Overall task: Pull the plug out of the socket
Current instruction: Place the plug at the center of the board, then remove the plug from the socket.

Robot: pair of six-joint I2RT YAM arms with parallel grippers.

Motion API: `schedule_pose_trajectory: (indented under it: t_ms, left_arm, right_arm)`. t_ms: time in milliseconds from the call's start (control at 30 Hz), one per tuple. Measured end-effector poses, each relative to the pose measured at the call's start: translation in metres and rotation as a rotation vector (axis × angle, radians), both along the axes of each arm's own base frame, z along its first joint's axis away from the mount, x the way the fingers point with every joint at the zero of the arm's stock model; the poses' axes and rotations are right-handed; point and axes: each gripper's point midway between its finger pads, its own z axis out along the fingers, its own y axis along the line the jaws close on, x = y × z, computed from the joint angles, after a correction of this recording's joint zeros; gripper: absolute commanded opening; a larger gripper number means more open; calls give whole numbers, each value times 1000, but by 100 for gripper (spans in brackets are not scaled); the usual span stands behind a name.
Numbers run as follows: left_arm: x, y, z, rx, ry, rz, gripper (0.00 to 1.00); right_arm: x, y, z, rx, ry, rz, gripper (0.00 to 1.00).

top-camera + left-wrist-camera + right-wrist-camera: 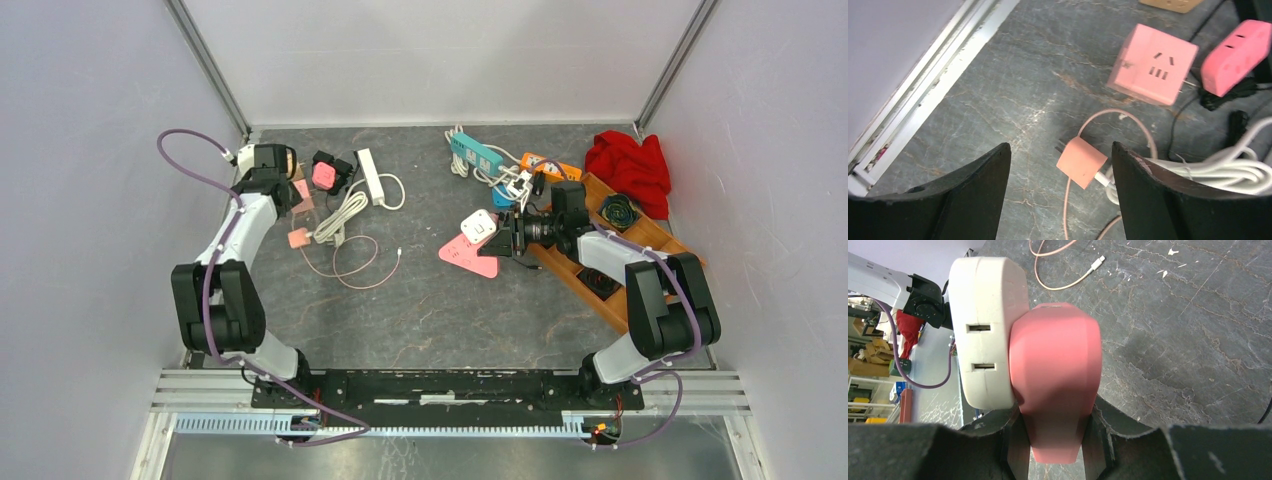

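A small salmon-pink plug (1081, 162) lies on the table with its prongs bare and a pink cable (1118, 117) looping from it. It is apart from the pink cube socket (1153, 65), which sits a little farther off. My left gripper (1061, 150) hangs open above the plug, a finger on each side, touching nothing. In the top view the plug (298, 238) lies below the left wrist. My right gripper (1055, 415) is shut on a flat pink socket block (1055, 370) with a white adapter (985, 325) stuck to its face, held above the table (400, 300).
A white power strip (1235, 57) and a coil of white cable (1228, 170) lie right of the left gripper. The side wall's rail (923, 95) runs close on its left. Teal (477, 152) and orange (548, 163) strips, a red cloth (630, 165) and a wooden tray (600, 285) crowd the right.
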Motion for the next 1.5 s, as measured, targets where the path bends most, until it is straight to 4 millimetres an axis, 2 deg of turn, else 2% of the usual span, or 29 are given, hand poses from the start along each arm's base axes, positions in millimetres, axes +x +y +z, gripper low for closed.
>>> schedule_pose_trajectory:
  t_ms: [67,233,467,633,833,1000,1133,1233,1300,1500]
  left_arm:
    - [2,-6,5,-21,-23,-35,80]
    - [2,-29,13,-90,-87,-185,90]
    - [-7,-78,48,-207,-276,-457,99]
    - [-13,-118,68,-315,-386,-657,100]
    - [-24,-166,59,-527,-430,-853,100]
    - [-45,-207,47,-685,-442,-987,100]
    - [-69,-261,48,-737,-425,-1166,100]
    - [-85,-293,51,-761,-438,-1269,100]
    - [-92,-304,52,-769,-458,-1299,100]
    - [-100,-317,56,-768,-508,-1331,100]
  right_arm:
    - [0,0,1,0,-3,1,0]
    - [0,0,0,-3,-1,2,0]
    - [-1,0,-1,-4,1,3,0]
    - [-1,0,0,-2,-2,10,0]
    - [-1,0,1,1,-9,17,0]
    - [-3,0,1,3,-7,24,0]
    - [-5,1,2,15,-3,39,0]
    - [-7,2,1,25,3,54,0]
    - [-8,2,0,28,7,59,0]
    - [-7,5,5,46,-31,79,0]
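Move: The white plug, still on the pink socket in the right hand's grip, lies about 49 cm to the left hand's right, 3 cm back and slightly higher; the pink socket is 48 cm right and 10 cm back. Just released, the small pink plug sits 9 cm beneath the left hand, 1 cm back; the cable tip is some 28 cm right, 6 cm back. From the right hand, the white plug is about 6 cm ahead and 4 cm left. Rightward in one quick sweep of about 32 cm, the left hand leaves the small pink plug, rising at first and then also drawing back some 10 cm, towards the white plug and pink socket. It swings clockwise by roughly 75 degrees, the fingers levelling to point right and forward, and opens fully, touching nothing. The right hand keeps its grip on the pink socket, nearly still. ##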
